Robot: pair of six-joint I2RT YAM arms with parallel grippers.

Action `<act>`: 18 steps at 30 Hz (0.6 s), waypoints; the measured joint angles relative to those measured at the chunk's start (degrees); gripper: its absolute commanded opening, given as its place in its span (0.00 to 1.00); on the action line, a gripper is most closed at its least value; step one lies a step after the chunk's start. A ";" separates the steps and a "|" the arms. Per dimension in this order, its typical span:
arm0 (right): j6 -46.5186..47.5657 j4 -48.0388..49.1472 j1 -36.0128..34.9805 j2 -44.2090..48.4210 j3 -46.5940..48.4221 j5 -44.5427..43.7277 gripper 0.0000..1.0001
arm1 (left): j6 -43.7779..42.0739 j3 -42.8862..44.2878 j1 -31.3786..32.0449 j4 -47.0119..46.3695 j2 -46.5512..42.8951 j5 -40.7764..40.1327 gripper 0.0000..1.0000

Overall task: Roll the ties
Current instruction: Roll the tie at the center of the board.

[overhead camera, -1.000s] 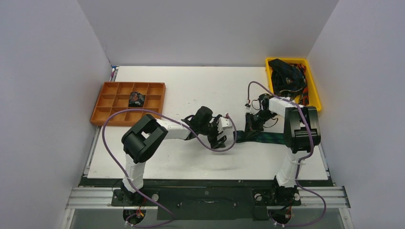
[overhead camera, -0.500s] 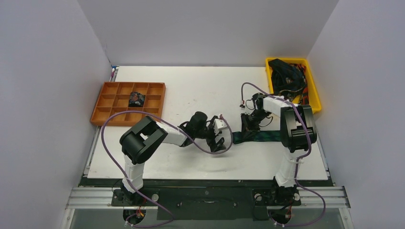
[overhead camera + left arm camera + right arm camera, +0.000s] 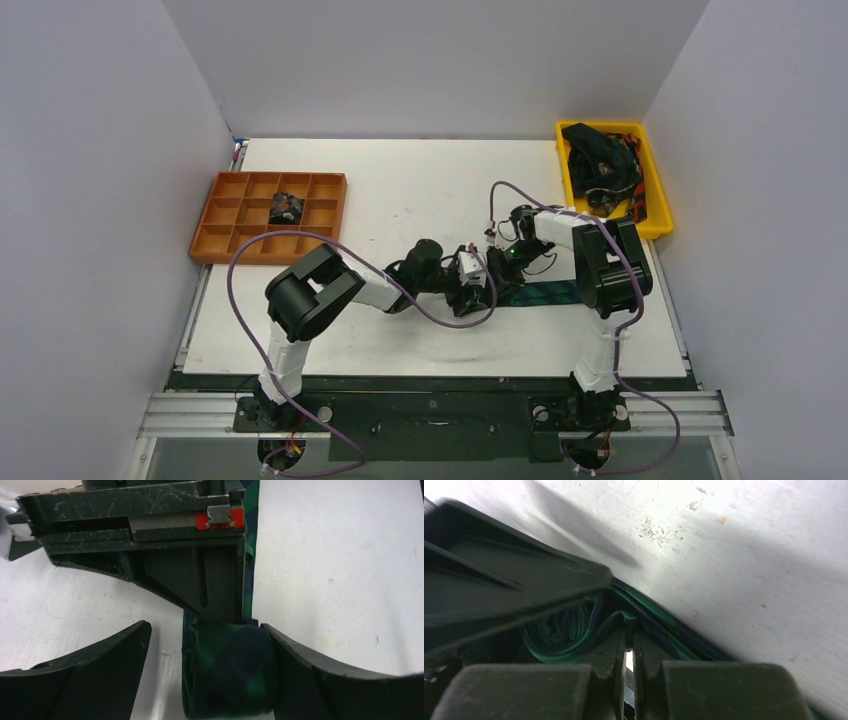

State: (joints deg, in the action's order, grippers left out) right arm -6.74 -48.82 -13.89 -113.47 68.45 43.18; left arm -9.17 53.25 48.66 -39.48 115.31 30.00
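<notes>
A navy-green plaid tie (image 3: 545, 293) lies flat on the white table, its left end wound into a coil (image 3: 230, 672). My left gripper (image 3: 478, 290) is open and straddles that coil. In the left wrist view its right finger (image 3: 320, 675) rests against the coil and its left finger (image 3: 100, 665) stands apart. My right gripper (image 3: 503, 262) comes down on the coil from behind (image 3: 200, 580). In the right wrist view it (image 3: 629, 630) is shut, with a fold of the tie's fabric (image 3: 559, 630) pinched at its tips.
An orange compartment tray (image 3: 225, 215) at the left holds one dark rolled tie (image 3: 286, 208). A yellow bin (image 3: 655, 190) at the back right holds a heap of loose dark ties (image 3: 598, 155). Purple cables (image 3: 240, 270) loop over both arms.
The left gripper moved right and now straddles the coil. The right gripper shifted left with the tie, and the flat stretch on the table is shorter.
</notes>
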 measured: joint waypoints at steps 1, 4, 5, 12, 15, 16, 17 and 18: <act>-0.28 0.11 -0.09 -0.31 -0.02 0.81 0.00 | 0.20 0.66 0.00 -0.04 0.81 0.24 0.55; -0.87 0.50 -0.02 -0.57 -0.15 1.79 0.00 | 0.94 1.88 0.02 0.13 2.54 1.73 0.38; -1.01 0.81 0.00 -0.57 -0.35 1.99 0.00 | 1.07 1.88 0.07 0.28 2.69 2.47 0.32; -0.87 3.26 1.62 1.11 -2.67 4.11 0.30 | -1.64 1.88 -0.09 2.21 2.43 4.52 0.20; 0.68 3.23 2.99 3.41 -3.08 4.17 0.38 | -3.72 1.90 -0.46 4.37 1.73 4.52 0.21; 1.18 3.28 3.74 4.46 -3.08 4.24 0.43 | -4.35 1.99 -0.74 5.27 1.51 4.55 0.21; 1.57 3.28 4.24 5.46 -3.06 4.50 0.44 | -4.96 2.14 -1.01 6.12 1.36 4.55 0.22; 1.70 3.28 4.61 6.36 -3.04 4.87 0.47 | -5.35 2.36 -1.20 6.93 1.27 4.57 0.22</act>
State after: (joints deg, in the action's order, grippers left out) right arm -5.04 -45.54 -9.28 -107.11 65.41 48.05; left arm -14.52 55.61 47.46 -32.56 116.57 34.57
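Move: The green tie roll sits between my wide-open left fingers, about 1 cm towards my base and 2 cm below the hand point. From my right hand, whose shut tips still pinch the tie beside the roll, the roll lies about 4 cm left, 1 cm back and 1 cm lower. The tie's flat tail runs away to the right, its middle some 10 cm right of my right hand, level in reach and 2 cm lower. I settle my left hand about 1.5 cm down and 1 cm back around the roll while its fingers close from wide to roughly a third open, gripping the roll from both sides. My right hand keeps its pinch nearly still until that grip is made, then opens and comes free of the tie, lifting about 3 cm and drifting a little forward and right. ##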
